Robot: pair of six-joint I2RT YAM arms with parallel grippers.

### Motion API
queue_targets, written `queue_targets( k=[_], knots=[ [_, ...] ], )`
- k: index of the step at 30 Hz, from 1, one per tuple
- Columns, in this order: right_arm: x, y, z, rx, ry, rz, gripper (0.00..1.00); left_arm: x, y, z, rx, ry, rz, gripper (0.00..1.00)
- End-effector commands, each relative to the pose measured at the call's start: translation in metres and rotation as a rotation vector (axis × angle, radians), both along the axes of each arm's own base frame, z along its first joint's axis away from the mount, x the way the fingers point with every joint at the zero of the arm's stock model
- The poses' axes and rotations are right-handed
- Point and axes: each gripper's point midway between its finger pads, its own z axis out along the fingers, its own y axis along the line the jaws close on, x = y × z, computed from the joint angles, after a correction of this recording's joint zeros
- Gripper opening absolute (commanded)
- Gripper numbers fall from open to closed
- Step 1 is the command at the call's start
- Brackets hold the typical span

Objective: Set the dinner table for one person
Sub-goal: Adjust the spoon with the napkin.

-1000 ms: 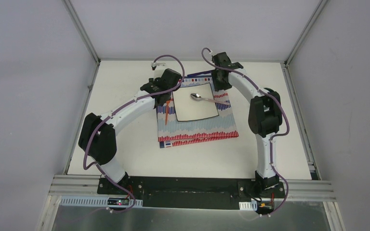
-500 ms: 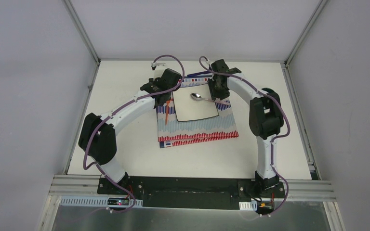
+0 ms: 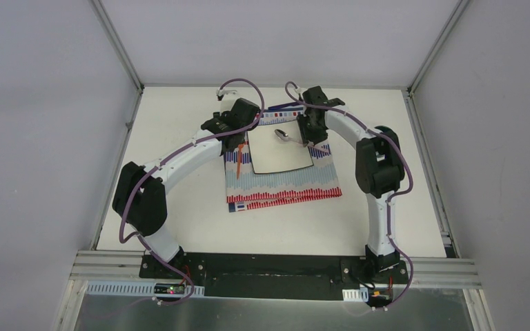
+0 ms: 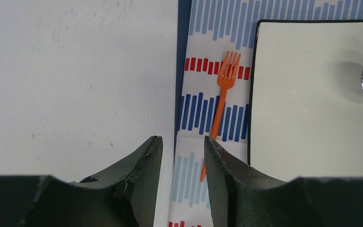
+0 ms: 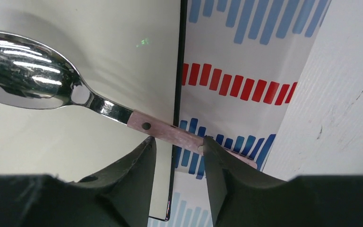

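Observation:
On the white dinner table [image 3: 179, 207] lies a striped cloth [image 3: 283, 186] with a white square plate [image 3: 279, 160] on it. A spoon [image 5: 23, 71] rests with its steel bowl on the plate, its pink handle [image 5: 168, 131] crossing the plate's right edge. My right gripper [image 5: 179, 142] is open just over that handle, which runs crosswise past both fingertips; its far end shows beyond the right finger. An orange fork [image 4: 221, 101] lies on the cloth left of the plate. My left gripper [image 4: 183, 139] is open and empty, its right finger beside the fork's handle end.
The plate's black-rimmed edge [image 4: 250, 94] runs close along the fork. The cloth's left edge [image 4: 182, 71] lies just left of the fork, with bare table [image 4: 75, 71] beyond. Grey rails [image 3: 424, 158] edge the table, and grey walls close in on three sides.
My right gripper has come forward and down from behind the plate to sit over the spoon's handle. The left arm and fork have not moved, but the spoon has turned slightly.

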Motion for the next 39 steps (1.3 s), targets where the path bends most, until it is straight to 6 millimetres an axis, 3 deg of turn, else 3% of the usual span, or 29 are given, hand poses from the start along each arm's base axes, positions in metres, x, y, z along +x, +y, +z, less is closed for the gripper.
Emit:
queue_targets(
  k=[1,6,13,15,17,18,39],
  knots=[
    [0.004,0.017,-0.001,0.086,0.0,0.015,0.43,0.003,-0.008,0.008,-0.028,-0.033,0.004,0.4],
    [0.002,0.018,-0.002,0.097,-0.001,0.015,0.34,0.003,-0.008,0.007,-0.028,-0.031,0.003,0.4],
    [0.006,0.022,-0.01,0.1,0.016,0.026,0.34,0.002,-0.007,0.006,-0.026,-0.03,0.004,0.39],
    [0.007,0.022,-0.012,0.102,0.021,0.018,0.25,0.002,-0.006,0.006,-0.018,-0.03,0.007,0.39],
    [0.007,0.021,-0.014,0.099,0.017,-0.001,0.04,0.002,-0.005,0.005,-0.013,-0.029,0.008,0.39],
    [0.005,0.019,-0.016,0.094,0.018,-0.009,0.0,0.002,-0.005,0.005,-0.012,-0.029,0.008,0.39],
    [-0.012,-0.02,-0.011,-0.042,-0.037,-0.109,0.0,0.005,-0.012,0.002,-0.027,-0.017,-0.008,0.39]
  ],
)
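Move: The spoon's middle is within about 1 cm ahead and 1 cm left of the right hand, some 2 cm below it; its handle lies crosswise between the open fingers. The plate under its bowl is centred about 7 cm left and level with the hand; the fork is 17 cm left and 4 cm back, the knife 10 cm ahead and 5 cm left. From the left hand, the spoon is about 6 cm ahead, 18 cm right and 13 cm below. Slightly left and down, by little more than 1 cm each way, the right hand settles over the spoon's handle beside the plate's right edge. Its fingers then close almost fully and pinch the handle between the pads; keeping that grip, the hand eases back about 1 cm to the right, the wrist turning only a few degrees clockwise. ##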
